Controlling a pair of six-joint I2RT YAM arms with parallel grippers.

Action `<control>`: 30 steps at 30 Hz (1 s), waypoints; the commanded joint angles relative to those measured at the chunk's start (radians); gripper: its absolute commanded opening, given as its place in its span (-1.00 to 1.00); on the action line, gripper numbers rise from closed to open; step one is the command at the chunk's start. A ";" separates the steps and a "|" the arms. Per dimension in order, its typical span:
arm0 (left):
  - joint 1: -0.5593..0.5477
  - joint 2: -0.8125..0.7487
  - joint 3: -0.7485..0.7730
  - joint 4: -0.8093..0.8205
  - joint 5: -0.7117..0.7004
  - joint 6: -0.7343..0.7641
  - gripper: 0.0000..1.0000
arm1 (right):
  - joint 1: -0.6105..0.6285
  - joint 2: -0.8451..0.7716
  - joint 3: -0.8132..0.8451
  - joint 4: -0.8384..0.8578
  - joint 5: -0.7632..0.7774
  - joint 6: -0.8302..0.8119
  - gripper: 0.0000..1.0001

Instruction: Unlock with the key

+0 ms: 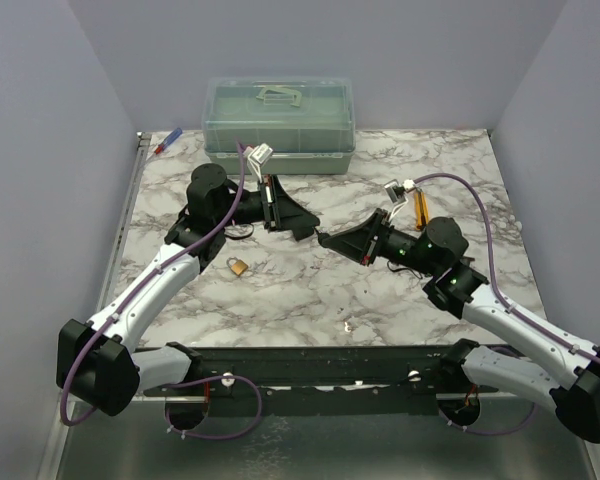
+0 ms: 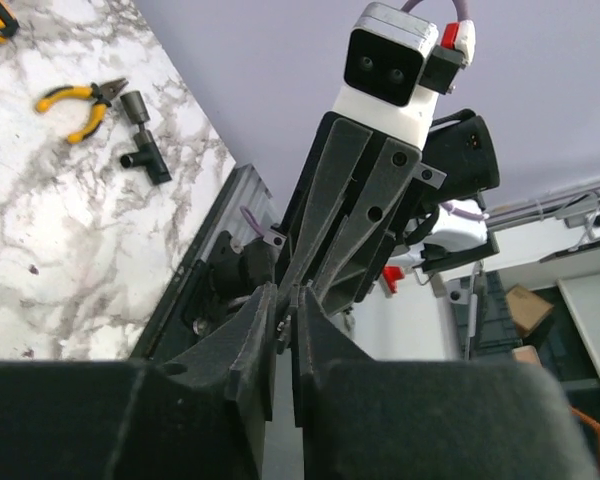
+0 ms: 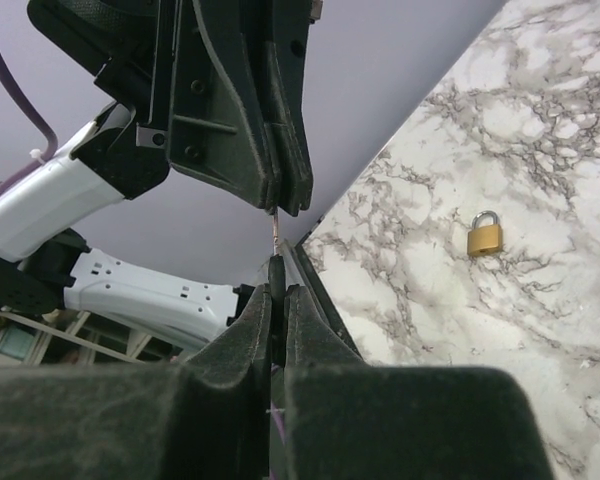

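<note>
The key [image 3: 276,240] is held in the air between both grippers, which meet tip to tip above the middle of the table. My right gripper [image 3: 278,278] is shut on its black head, and the thin metal blade points up into the tips of my left gripper [image 3: 283,200]. In the left wrist view the left gripper [image 2: 285,297] is slightly open, with a sliver of the key's metal [image 2: 280,328] showing between its pads. From above, the left gripper [image 1: 308,228] and right gripper [image 1: 327,240] nearly touch. A small brass padlock [image 1: 238,266] lies on the marble table, left of the grippers.
A translucent green lidded box [image 1: 278,120] stands at the back of the table. Yellow-handled pliers [image 2: 80,105] and a black T-shaped fitting [image 2: 145,150] lie on the right side. A blue and red pen [image 1: 168,142] rests at the back left corner.
</note>
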 commanded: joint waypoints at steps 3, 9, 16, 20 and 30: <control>0.002 0.013 -0.016 0.005 -0.020 0.004 -0.15 | -0.002 -0.036 -0.025 -0.004 0.049 -0.006 -0.99; 0.002 0.016 0.021 -0.162 -0.110 0.110 0.46 | -0.001 -0.083 -0.043 -0.087 0.153 -0.011 -1.00; 0.002 0.029 0.092 -0.418 -0.320 0.262 0.50 | -0.001 -0.137 -0.035 -0.341 0.420 0.004 -0.99; 0.002 0.083 0.147 -0.546 -0.442 0.305 0.49 | -0.002 -0.144 -0.015 -0.500 0.567 0.032 -0.99; -0.024 0.332 0.353 -0.857 -0.834 0.249 0.45 | -0.002 -0.136 0.055 -0.737 0.758 0.051 -0.99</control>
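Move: Ahead of the left hand by about 18 cm, 3 cm to its left and some 27 cm below it, the black padlock lies on the table. From the right hand, already shut on the key's handle, this padlock is roughly 20 cm ahead, 6 cm left and 25 cm down. The brass padlock lies about 5 cm ahead of the left hand and 19 cm to its left, also some 27 cm down. Opening wide, the left fingers let go of the key's shaft, then the left hand sinks about 12 cm and goes 10 cm forward, drifting left, towards the black padlock while its fingers swing from pointing right to forward-right and down. Still gripping the key, the right hand draws some 10 cm right and 10 cm down, a little forward, turning clockwise about 35 degrees and tipping down. ##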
